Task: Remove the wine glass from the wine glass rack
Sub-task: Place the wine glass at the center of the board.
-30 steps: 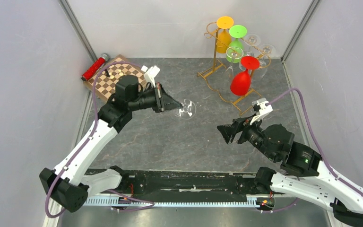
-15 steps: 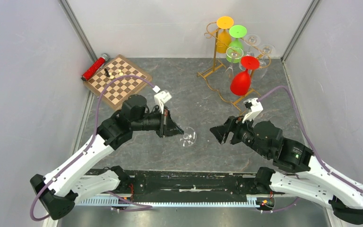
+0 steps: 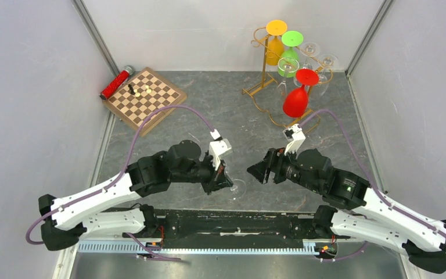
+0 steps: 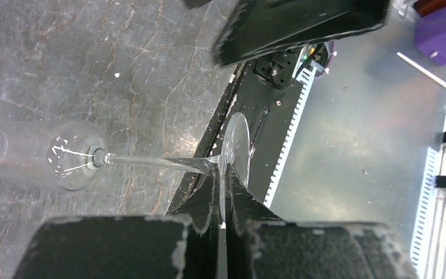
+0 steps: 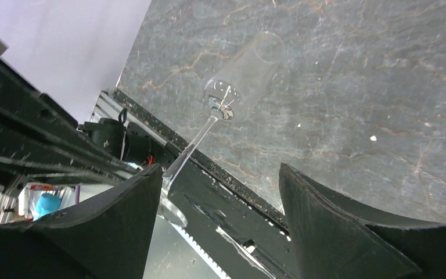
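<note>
A clear wine glass [image 4: 72, 163] hangs sideways above the dark table, near its front edge. My left gripper [image 4: 223, 174] is shut on the glass's round foot, and the stem and bowl reach out to the left in the left wrist view. From above, the left gripper [image 3: 223, 180] and the glass [image 3: 238, 187] are low in the middle. My right gripper [image 3: 258, 171] stands open just right of it, empty. In the right wrist view the glass [image 5: 232, 87] lies beyond the right gripper [image 5: 220, 180], its stem passing the left finger. The gold wine glass rack [image 3: 262, 75] stands far right.
On the rack hang an orange glass [image 3: 275, 49], a green glass [image 3: 290, 58], a red glass [image 3: 296, 100] and clear glasses [image 3: 319, 58]. A chessboard [image 3: 145, 97] and a red cylinder [image 3: 116, 83] lie far left. The black rail [image 3: 226, 224] borders the near edge.
My left arm has carried the glass from the table's middle toward the near edge. My right gripper has moved left, closer to the glass, still open.
</note>
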`<state>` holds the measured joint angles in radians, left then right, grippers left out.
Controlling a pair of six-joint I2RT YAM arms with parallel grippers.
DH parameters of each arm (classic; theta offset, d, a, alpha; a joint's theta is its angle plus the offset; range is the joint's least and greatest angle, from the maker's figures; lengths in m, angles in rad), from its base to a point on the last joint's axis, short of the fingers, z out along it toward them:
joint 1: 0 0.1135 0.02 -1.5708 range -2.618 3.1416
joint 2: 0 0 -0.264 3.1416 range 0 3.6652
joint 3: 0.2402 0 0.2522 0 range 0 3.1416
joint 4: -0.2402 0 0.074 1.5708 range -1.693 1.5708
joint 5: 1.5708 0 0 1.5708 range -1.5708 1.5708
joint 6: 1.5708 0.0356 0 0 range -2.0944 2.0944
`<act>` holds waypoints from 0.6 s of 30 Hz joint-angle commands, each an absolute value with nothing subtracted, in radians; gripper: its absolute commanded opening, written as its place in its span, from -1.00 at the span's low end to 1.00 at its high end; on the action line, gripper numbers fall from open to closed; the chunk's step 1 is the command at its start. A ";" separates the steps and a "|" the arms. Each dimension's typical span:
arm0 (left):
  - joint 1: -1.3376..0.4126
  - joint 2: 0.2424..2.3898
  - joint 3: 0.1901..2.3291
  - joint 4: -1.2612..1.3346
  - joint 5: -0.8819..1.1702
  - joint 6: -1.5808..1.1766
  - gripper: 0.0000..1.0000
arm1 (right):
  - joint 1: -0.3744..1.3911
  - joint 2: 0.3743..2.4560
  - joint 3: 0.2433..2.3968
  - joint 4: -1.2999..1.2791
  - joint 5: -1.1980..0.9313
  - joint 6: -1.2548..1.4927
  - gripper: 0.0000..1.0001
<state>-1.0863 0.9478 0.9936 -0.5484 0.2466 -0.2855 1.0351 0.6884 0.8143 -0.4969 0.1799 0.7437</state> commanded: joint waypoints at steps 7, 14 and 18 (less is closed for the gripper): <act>-1.371 0.981 1.069 -0.519 -0.083 -0.108 -0.95 | 1.040 0.714 0.746 -0.375 0.057 0.811 0.52; -1.510 1.033 1.073 -0.513 -0.238 -0.031 -0.95 | 1.040 0.722 0.691 -0.334 0.003 0.839 0.50; -1.561 1.074 1.104 -0.530 -0.311 -0.002 -0.95 | 1.040 0.728 0.668 -0.321 -0.033 0.851 0.50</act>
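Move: The left hand already pinches the wine glass by its foot; the bowl points forward and somewhat down, so the glass's middle lies about 9 cm ahead of this hand and 4 cm lower. The open right gripper stands some 9 cm to the left hand's right and 4 cm farther out. From the right hand the glass's middle is about 9 cm left, 5 cm ahead and 4 cm below, while the red glass on the rack is roughly 28 cm ahead and 13 cm right. Still pinching the foot, the left hand carries the wine glass back about 5 cm, with some drift right and down towards the right gripper's side, and rolls some 20 degrees so that the bowl swings upward towards level, pointing forward. To meet it the right hand sinks about 4 cm while easing left and slightly back, fingers kept wide open and pointing at the stem and the lower end of the bowl; it comes close, but contact can't be seen. ##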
